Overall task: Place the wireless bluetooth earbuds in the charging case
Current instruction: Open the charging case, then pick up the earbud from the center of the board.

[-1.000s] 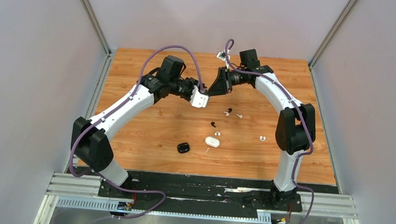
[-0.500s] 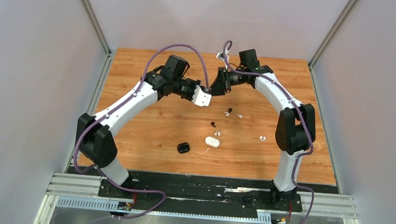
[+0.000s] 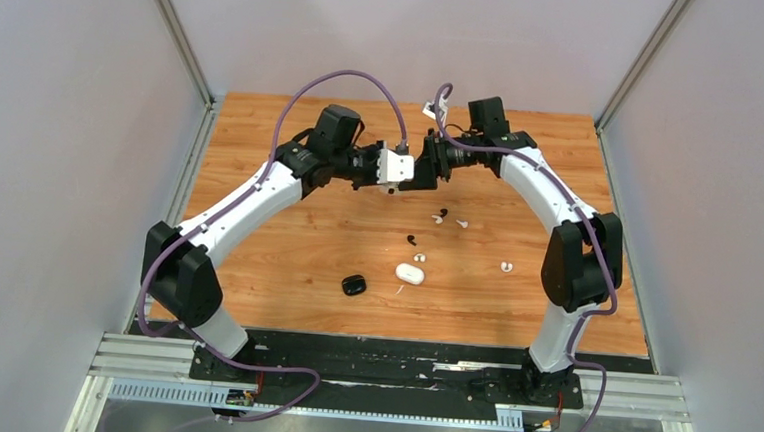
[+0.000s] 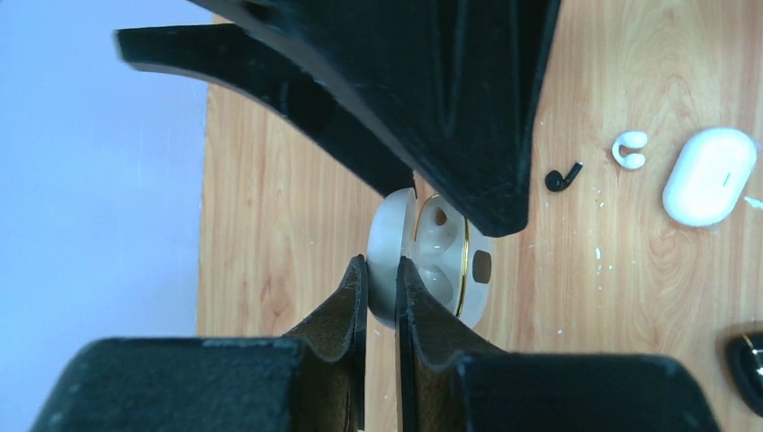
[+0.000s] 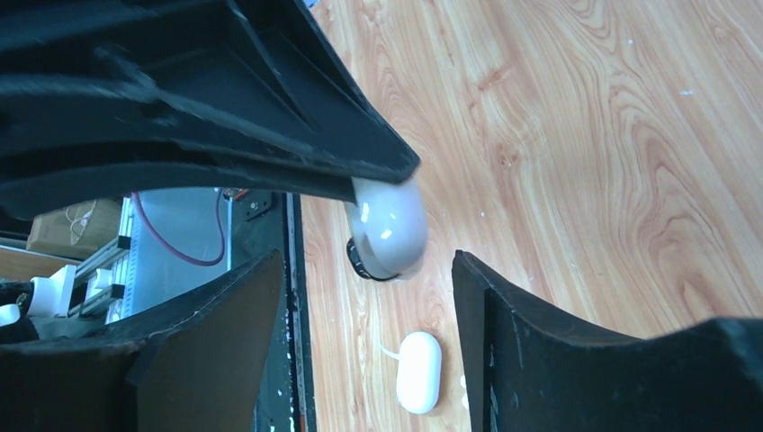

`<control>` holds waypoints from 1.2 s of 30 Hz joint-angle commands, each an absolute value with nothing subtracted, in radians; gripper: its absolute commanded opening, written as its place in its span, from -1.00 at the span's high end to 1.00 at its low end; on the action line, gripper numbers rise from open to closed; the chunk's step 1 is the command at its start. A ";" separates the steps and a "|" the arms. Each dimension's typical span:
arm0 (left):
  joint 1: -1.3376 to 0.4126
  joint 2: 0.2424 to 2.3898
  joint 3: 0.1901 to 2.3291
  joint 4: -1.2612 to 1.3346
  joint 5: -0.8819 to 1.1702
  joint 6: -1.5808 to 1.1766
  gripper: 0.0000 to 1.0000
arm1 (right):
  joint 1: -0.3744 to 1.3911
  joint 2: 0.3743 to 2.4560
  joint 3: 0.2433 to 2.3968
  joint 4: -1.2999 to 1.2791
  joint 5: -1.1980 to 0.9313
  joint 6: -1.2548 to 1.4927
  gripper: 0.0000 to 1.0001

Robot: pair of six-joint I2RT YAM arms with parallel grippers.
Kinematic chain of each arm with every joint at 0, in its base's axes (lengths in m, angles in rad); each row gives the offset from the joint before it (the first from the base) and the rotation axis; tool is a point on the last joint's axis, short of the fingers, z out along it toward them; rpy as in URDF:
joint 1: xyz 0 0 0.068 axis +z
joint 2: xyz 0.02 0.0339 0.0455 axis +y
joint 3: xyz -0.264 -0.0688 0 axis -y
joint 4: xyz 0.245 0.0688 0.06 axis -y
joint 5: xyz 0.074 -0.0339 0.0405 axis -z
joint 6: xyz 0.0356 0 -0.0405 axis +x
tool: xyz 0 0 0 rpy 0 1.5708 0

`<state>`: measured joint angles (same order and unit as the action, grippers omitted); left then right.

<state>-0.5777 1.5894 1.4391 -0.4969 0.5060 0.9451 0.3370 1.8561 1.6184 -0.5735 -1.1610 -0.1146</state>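
Note:
An open white charging case (image 4: 430,261) hangs in the air above the wooden table. My left gripper (image 4: 382,263) is shut on its lid, and the empty sockets face right in the left wrist view. My right gripper (image 5: 364,283) is open, its fingers apart on either side of the case (image 5: 389,225) without touching it. In the top view the two grippers meet tip to tip, left (image 3: 404,169) and right (image 3: 419,174). Loose earbuds lie on the table below: a black one (image 3: 441,216), white ones (image 3: 462,223) (image 3: 506,267).
A closed white case (image 3: 410,273) and a black case (image 3: 354,284) sit on the table (image 3: 255,258) toward the near edge. Another black earbud (image 3: 412,240) and a white one (image 3: 420,257) lie between them and the grippers. Grey walls stand on both sides.
My left gripper has shut on the case's lid. The right gripper's jaws have opened off the case.

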 commanded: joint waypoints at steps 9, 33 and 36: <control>-0.583 1.471 1.433 -0.390 0.507 0.623 1.00 | 0.343 1.848 1.586 -0.509 -1.039 -0.117 -0.26; -0.582 1.399 1.344 -0.382 0.454 0.479 1.00 | 0.148 1.763 1.472 -0.860 -0.971 -0.649 0.05; -0.580 1.384 1.329 -0.385 0.441 0.470 1.00 | 0.148 1.824 1.481 -0.907 -0.818 -0.733 0.31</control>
<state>-0.5762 1.4349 1.3396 -0.4225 0.4576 0.5049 0.1448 1.7531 1.4857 -0.7837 -1.0080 -0.4969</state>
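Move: The part-open white charging case is already in the left fingers, its lid pinched and its middle about 1 cm back and 1 cm right of the left hand point. It lies roughly 3 cm left of and 1 cm below the right hand, level forward. From the right hand, some 15 cm down on the table, a black earbud is about 4 cm back and straight below sideways, the closed white case about 12 cm back, also with no sideways offset, and a white-and-black earbud pair about 2 cm ahead, 7 cm right. The case's lid stays pinched as the left hand lifts it about 3 cm, then draws back some 3 cm and slightly left, turning about 20 degrees. Against this rise the open right fingers, seeming to bear on the body beside the lid, sink 2 cm and pause, then rise and swing clear nearly 10 cm to the right, dropping and partly closing at the end. ##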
